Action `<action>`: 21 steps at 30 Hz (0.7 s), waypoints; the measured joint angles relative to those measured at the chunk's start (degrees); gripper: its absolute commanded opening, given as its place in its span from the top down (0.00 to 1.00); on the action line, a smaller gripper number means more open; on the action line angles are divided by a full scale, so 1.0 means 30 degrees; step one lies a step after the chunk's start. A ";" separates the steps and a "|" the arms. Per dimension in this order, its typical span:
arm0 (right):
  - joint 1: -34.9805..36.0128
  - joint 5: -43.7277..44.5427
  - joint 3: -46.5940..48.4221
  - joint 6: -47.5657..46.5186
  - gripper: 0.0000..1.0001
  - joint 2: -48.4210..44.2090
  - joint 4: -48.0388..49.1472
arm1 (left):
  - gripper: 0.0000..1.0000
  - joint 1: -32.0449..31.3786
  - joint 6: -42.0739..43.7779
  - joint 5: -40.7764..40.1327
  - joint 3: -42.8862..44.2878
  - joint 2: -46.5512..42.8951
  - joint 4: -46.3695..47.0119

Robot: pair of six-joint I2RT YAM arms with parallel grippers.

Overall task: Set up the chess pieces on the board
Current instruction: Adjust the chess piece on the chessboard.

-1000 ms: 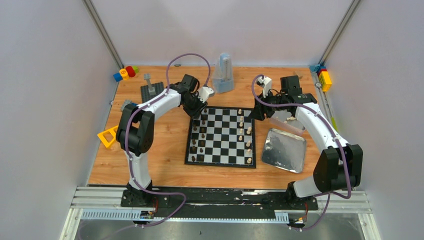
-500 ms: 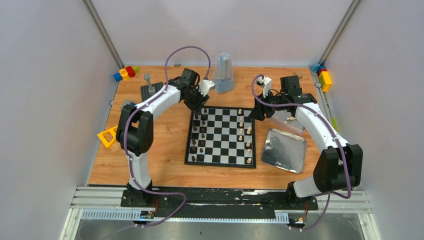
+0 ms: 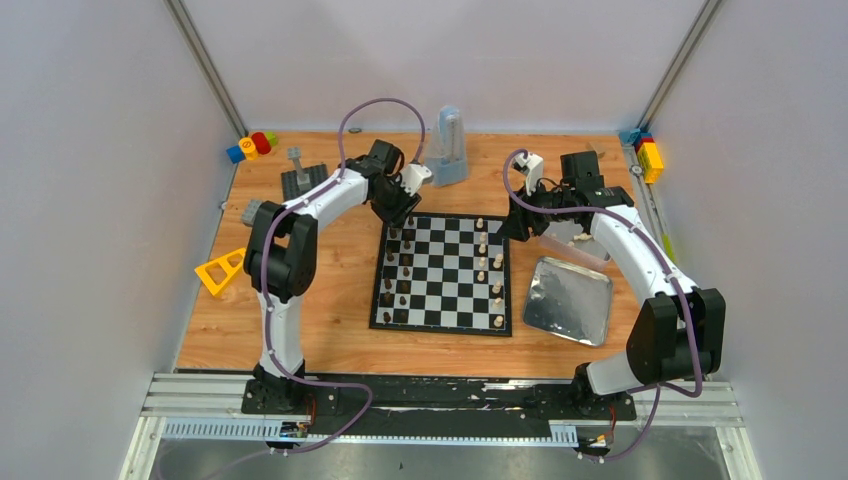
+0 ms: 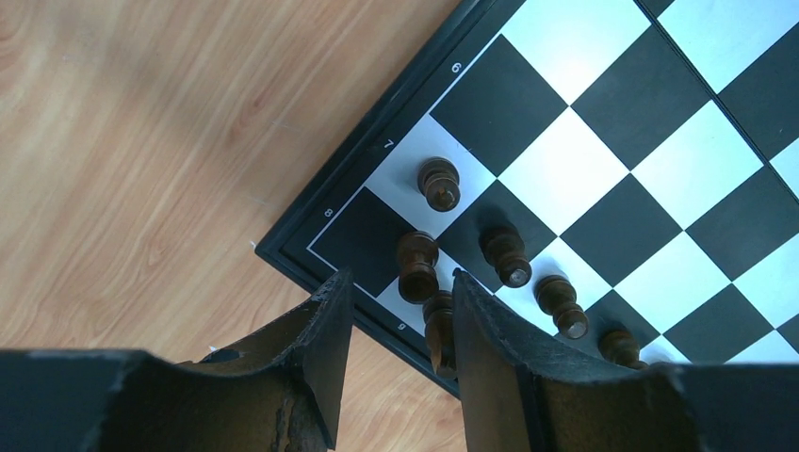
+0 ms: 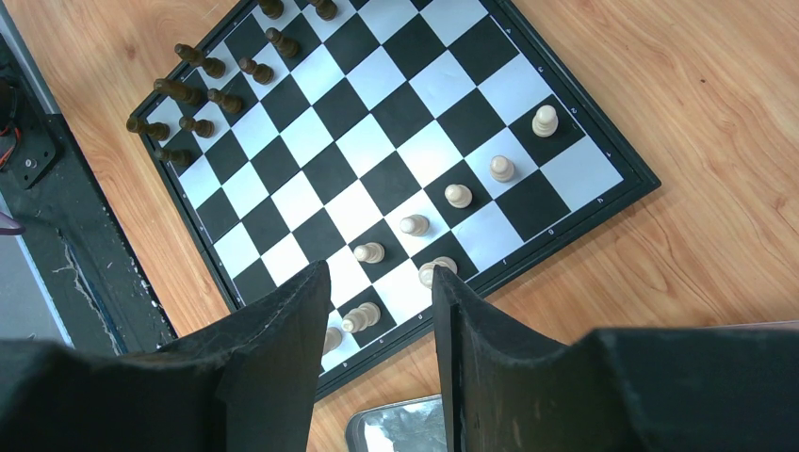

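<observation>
The black-and-white board (image 3: 440, 290) lies mid-table. Dark chess pieces (image 3: 404, 268) stand along its left side and pale ones (image 3: 496, 262) along its right. My left gripper (image 3: 400, 203) hangs over the board's far left corner. Its jaws (image 4: 400, 278) are open. Through the gap I see a dark piece (image 4: 438, 330) standing close by the right finger, clear of the left one. More dark pieces (image 4: 439, 182) stand around it. My right gripper (image 3: 516, 226) hovers by the far right corner, open and empty (image 5: 379, 271), above the row of pale pieces (image 5: 458, 195).
A silver tray (image 3: 568, 300) lies right of the board, with a clear tub (image 3: 575, 238) behind it under the right arm. A translucent container (image 3: 448, 150) stands behind the board. At left are a studded baseplate (image 3: 303, 181), a yellow triangle (image 3: 217, 273) and toy blocks (image 3: 252, 145).
My left gripper has opened and drawn back a little from the board's far left corner, leaving a dark piece standing there. The right arm has not moved.
</observation>
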 measured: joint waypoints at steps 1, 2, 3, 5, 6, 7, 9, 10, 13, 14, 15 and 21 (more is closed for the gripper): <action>0.0000 0.0000 0.0000 0.0000 0.55 0.0000 -0.0007 | 0.51 0.0000 0.0000 0.0036 0.0015 0.0058 -0.0066; 0.0000 0.0000 0.0000 0.0000 0.55 0.0000 -0.0007 | 0.52 0.0000 0.0007 0.0058 0.0029 0.0087 -0.0095; 0.0000 0.0000 0.0000 0.0000 0.55 0.0000 -0.0007 | 0.53 0.0000 0.0007 0.0058 0.0095 0.0124 -0.0168; 0.0000 0.0000 0.0000 0.0000 0.55 0.0000 -0.0007 | 0.56 0.0000 0.0007 0.0087 0.0270 0.0182 -0.0204; 0.0000 0.0000 0.0000 0.0000 0.55 0.0000 -0.0007 | 0.57 0.0000 0.0000 0.0109 0.0313 0.0189 -0.0182; 0.0000 0.0000 0.0000 0.0000 0.55 0.0007 -0.0007 | 0.59 0.0000 0.0007 0.0146 0.0350 0.0189 -0.0197; 0.0000 0.0000 0.0000 0.0000 0.55 0.0007 0.0000 | 0.63 0.0000 0.0007 0.0240 0.0452 0.0226 -0.0219; 0.0000 0.0000 0.0000 0.0000 0.55 0.0007 -0.0007 | 0.64 0.0000 0.0000 0.0299 0.0554 0.0291 -0.0248; 0.0000 0.0000 0.0000 0.0000 0.55 0.0007 -0.0007 | 0.68 0.0000 0.0000 0.0546 0.0991 0.0590 -0.0379; 0.0000 0.0000 0.0000 0.0000 0.55 0.0007 -0.0007 | 0.69 0.0000 -0.0007 0.0583 0.1093 0.0663 -0.0393; 0.0000 0.0000 0.0000 0.0000 0.55 0.0015 -0.0007 | 0.72 -0.0007 0.0000 0.0634 0.1173 0.0729 -0.0408; 0.0000 0.0000 0.0000 -0.0007 0.55 0.0175 -0.0015 | 0.82 -0.0007 -0.0007 0.0794 0.1231 0.0838 -0.0503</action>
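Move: The dark back-row piece by the board's far left corner stands almost between the left hand's open fingers, its middle about 1 cm ahead, 1 cm right and 2 cm below. The corner pawn is roughly 2 cm ahead and 4 cm right, the next pawn 1 cm back and 3 cm right, the next back-row piece 2 cm back and 1 cm right, all some 2 cm lower. From the right hand the aimed-at piece lies about 23 cm left, 7 cm ahead, 13 cm below. Already down at piece height, the left hand eases about 1 cm to its right and slightly forward, towards the dark back-row piece next to the corner square, keeping its height and its downward slant. As it slides in, the fingers close from half open to about a quarter and pinch the upper part of that piece from both sides, staying clear of the corner pawn. ##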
